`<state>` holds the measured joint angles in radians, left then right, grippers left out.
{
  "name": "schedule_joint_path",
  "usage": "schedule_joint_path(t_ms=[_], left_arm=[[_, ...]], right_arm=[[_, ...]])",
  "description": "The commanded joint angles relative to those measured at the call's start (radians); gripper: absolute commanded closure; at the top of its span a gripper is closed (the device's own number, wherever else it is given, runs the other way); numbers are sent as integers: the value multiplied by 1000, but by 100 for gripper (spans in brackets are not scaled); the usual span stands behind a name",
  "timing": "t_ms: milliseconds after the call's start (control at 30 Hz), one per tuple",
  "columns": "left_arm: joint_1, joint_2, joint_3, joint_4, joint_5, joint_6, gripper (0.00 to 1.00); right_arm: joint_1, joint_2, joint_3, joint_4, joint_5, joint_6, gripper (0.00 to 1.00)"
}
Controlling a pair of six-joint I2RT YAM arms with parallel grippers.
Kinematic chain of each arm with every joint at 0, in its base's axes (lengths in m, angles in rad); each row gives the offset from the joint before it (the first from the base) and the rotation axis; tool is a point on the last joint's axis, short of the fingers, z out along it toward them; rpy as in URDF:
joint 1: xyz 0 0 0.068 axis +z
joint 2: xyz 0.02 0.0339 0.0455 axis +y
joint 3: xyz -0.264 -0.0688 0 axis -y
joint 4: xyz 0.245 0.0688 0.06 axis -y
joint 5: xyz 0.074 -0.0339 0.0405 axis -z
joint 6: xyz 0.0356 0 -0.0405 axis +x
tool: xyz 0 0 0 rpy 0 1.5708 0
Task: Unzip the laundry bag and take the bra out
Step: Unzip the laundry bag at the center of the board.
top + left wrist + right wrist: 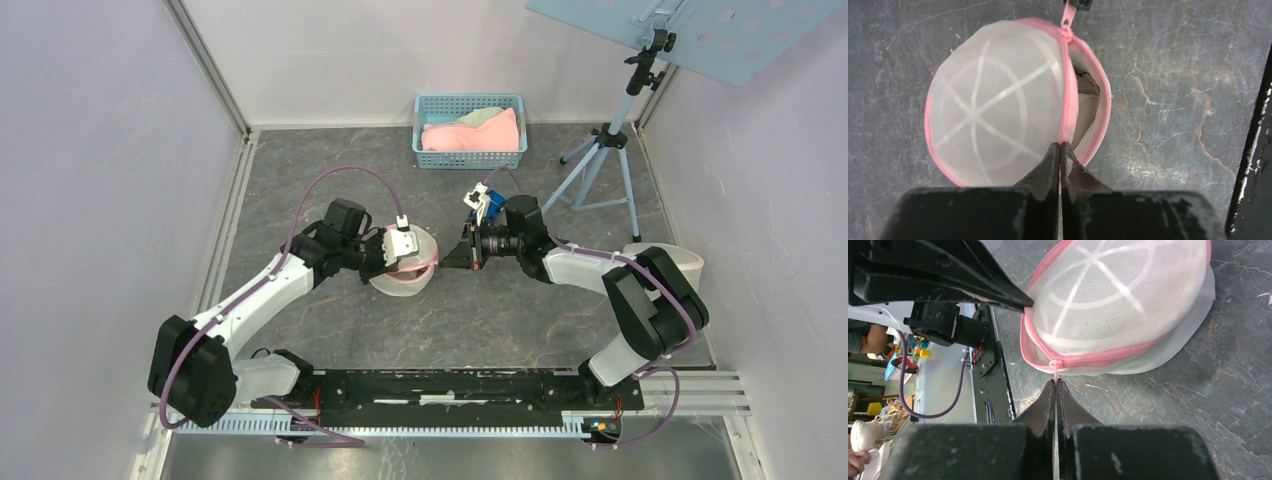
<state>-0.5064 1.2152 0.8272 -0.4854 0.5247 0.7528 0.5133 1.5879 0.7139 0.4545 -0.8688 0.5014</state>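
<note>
The laundry bag [408, 275] is a round white mesh dome with a pink zipper, lying on the grey table between the arms. The zipper is partly undone, and in the left wrist view pale fabric of the bra [1087, 107] shows through the gap. My left gripper [1059, 146] is shut on the bag's pink zipper edge [1068, 115] at the left side. My right gripper [1055, 382] is shut on the pink zipper pull [1054, 367], at the bag's right side in the top view [447, 258]. The bag [1118, 300] fills the upper right wrist view.
A blue basket [470, 158] with pink and green cloths stands at the back. A tripod stand [605, 150] is at the back right, and a white object [692, 262] lies by the right wall. A black rail [450, 385] runs along the near edge.
</note>
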Motion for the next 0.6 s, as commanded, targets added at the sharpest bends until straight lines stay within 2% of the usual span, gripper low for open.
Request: schedule_joint_path(t_ms=[0, 67, 167, 233, 300, 400, 567], left_arm=[[37, -28, 5, -18, 5, 60, 98], [37, -34, 20, -32, 26, 51, 95], [24, -56, 46, -50, 58, 7, 71], [2, -72, 56, -55, 65, -17, 62], [-25, -83, 65, -55, 61, -49, 59], [-60, -78, 83, -50, 48, -106, 49], [-97, -50, 83, -16, 30, -177, 49]], right_arm=[[-11, -26, 16, -11, -18, -47, 100], [-6, -25, 5, 29, -21, -13, 100], [16, -22, 5, 64, -22, 20, 100], [33, -19, 7, 86, -21, 44, 100], [48, -13, 14, 102, -20, 64, 100], [70, -7, 26, 121, -15, 86, 100], [94, 2, 34, 149, -7, 113, 100]])
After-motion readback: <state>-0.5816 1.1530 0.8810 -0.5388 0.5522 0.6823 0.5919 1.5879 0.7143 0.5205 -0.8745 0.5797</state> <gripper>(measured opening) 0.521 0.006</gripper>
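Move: The zipper slider, its pull tab already pinched in the right fingers, sits about 2 cm to the left of that hand and about level with it. From the left hand, shut on the pink zipper band, the slider is some 7 cm to the right and 1 cm ahead. The bag's opening lies about 3 cm right of the left hand and 2 cm back, the bag's middle some 2 cm right, 2 ahead and 4 below. The pink zipper band is let go by the left fingers, which open to about half, lift roughly 3 cm off it and shift about 3 cm back and to the right, towards the slider. The pull tab stays pinched in the shut right fingers, and that hand carries it some 3 cm left and back towards the left hand, rising slightly. ##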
